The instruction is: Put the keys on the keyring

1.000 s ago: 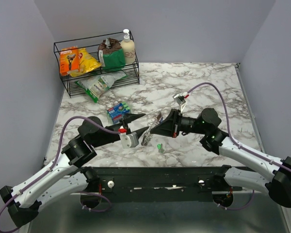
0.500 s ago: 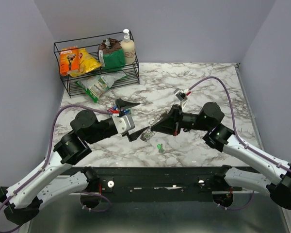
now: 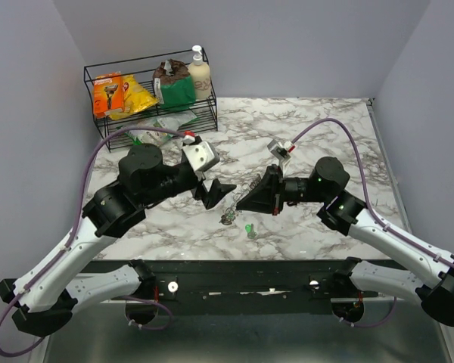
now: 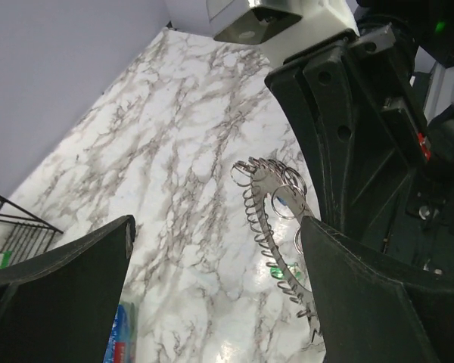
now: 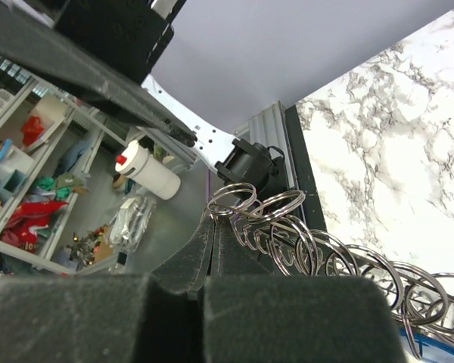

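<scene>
The keyring (image 3: 228, 218) is a flat oval metal hoop strung with many small split rings, and it hangs slanted above the marble. My right gripper (image 3: 241, 205) is shut on the keyring's upper end; in the right wrist view the rings (image 5: 287, 238) fan out beside its tip (image 5: 216, 218). My left gripper (image 3: 218, 195) stands wide open just left of the keyring, touching nothing. In the left wrist view the keyring (image 4: 268, 215) shows near its right finger (image 4: 363, 302), between the open jaws (image 4: 216, 227). One green-headed key (image 3: 249, 228) lies on the table below the keyring (image 4: 278, 270). A blue-headed key shows partly behind the keyring in the wrist views.
A black wire rack (image 3: 98, 125) with snack packs, a green bag and a pump bottle (image 3: 199, 72) stands at the back left. A blue packet (image 4: 119, 333) lies on the marble under my left wrist. Grey walls close in both sides of the table.
My left gripper has opened wide, lifted and swung back and up, away from the keyring. The right gripper has kept its hold on the keyring with little shift.
</scene>
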Available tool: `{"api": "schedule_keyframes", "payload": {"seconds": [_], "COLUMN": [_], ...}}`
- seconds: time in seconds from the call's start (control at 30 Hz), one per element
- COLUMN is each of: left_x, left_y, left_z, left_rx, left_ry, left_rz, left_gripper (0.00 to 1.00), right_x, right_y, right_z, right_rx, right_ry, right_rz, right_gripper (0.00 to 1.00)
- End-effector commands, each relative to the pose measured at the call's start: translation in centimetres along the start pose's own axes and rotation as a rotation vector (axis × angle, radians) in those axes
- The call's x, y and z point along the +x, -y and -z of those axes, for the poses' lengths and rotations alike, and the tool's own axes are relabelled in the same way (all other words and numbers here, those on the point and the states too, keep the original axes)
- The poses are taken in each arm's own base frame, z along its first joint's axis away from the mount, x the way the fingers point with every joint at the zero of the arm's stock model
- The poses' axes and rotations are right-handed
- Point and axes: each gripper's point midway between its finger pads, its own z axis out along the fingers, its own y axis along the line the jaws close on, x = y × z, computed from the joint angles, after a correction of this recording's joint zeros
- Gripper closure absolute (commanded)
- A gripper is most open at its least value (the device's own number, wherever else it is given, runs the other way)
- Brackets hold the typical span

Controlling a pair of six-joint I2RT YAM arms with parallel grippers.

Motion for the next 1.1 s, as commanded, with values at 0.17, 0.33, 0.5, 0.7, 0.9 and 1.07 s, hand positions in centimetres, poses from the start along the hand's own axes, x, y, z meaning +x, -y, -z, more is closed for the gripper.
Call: {"api": "schedule_keyframes", "payload": {"seconds": [0.17, 0.33, 0.5, 0.7, 0.9, 1.07], "left_x": [0.3, -0.3, -0.8, -0.1, 2.4, 4.6], "left_y": [1.8, 1.1, 1.4, 2.1, 1.9, 1.7], "left_z": [-1.5, -1.5, -0.8, -1.0, -1.7, -2.1], "left_rx": [0.182, 0.260, 0.361, 0.489, 0.476, 0.447], "left_ry": [-0.112, -0.092, -0.057, -0.094, -0.182, -0.259], "left_rz": [0.320, 0.470, 0.531, 0.668, 0.722, 0.730], "left_gripper": [0.01, 0.01, 0.03, 0.22, 0.35, 0.37], "right_x": [-0.7, -0.7, -1.0, -1.3, -1.8, -2.2], "right_y": [1.3, 3.6, 5.2, 5.2, 5.2, 5.0], "right_z": [0.4, 1.3, 1.8, 1.6, 1.8, 1.8], "right_rx": [0.078, 0.178, 0.208, 0.185, 0.187, 0.182], "right_ry": [0.035, 0.073, 0.076, 0.057, 0.066, 0.079], "right_rz": [0.019, -0.011, -0.008, 0.029, 0.032, 0.035], "right_gripper": [0.99, 0.99, 0.99, 0.99, 0.99, 0.99]}}
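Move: The keyring, pinched at one small loop by the right gripper, has its middle about 5 cm to the right of the open left gripper, 1 cm back and some 9 cm below. The green key on the table is roughly 7 cm right, 4 cm back and 32 cm down; the sponge box is about 15 cm ahead, 12 cm left and 33 cm below. From the right hand, the left gripper is about 4 cm ahead, 4 cm left and 6 cm higher. Tip the left gripper down some 45 degrees, turning it slightly clockwise, so its fingers point down at the keyring's held end; dip right and down, rise again, then sink, about 3 cm lower in all, drawing the wide-open fingers in to roughly two-thirds. Meanwhile carry the pinched keyring about 5 cm forward and a little down with the right gripper, bringing that end in below the left fingers. ##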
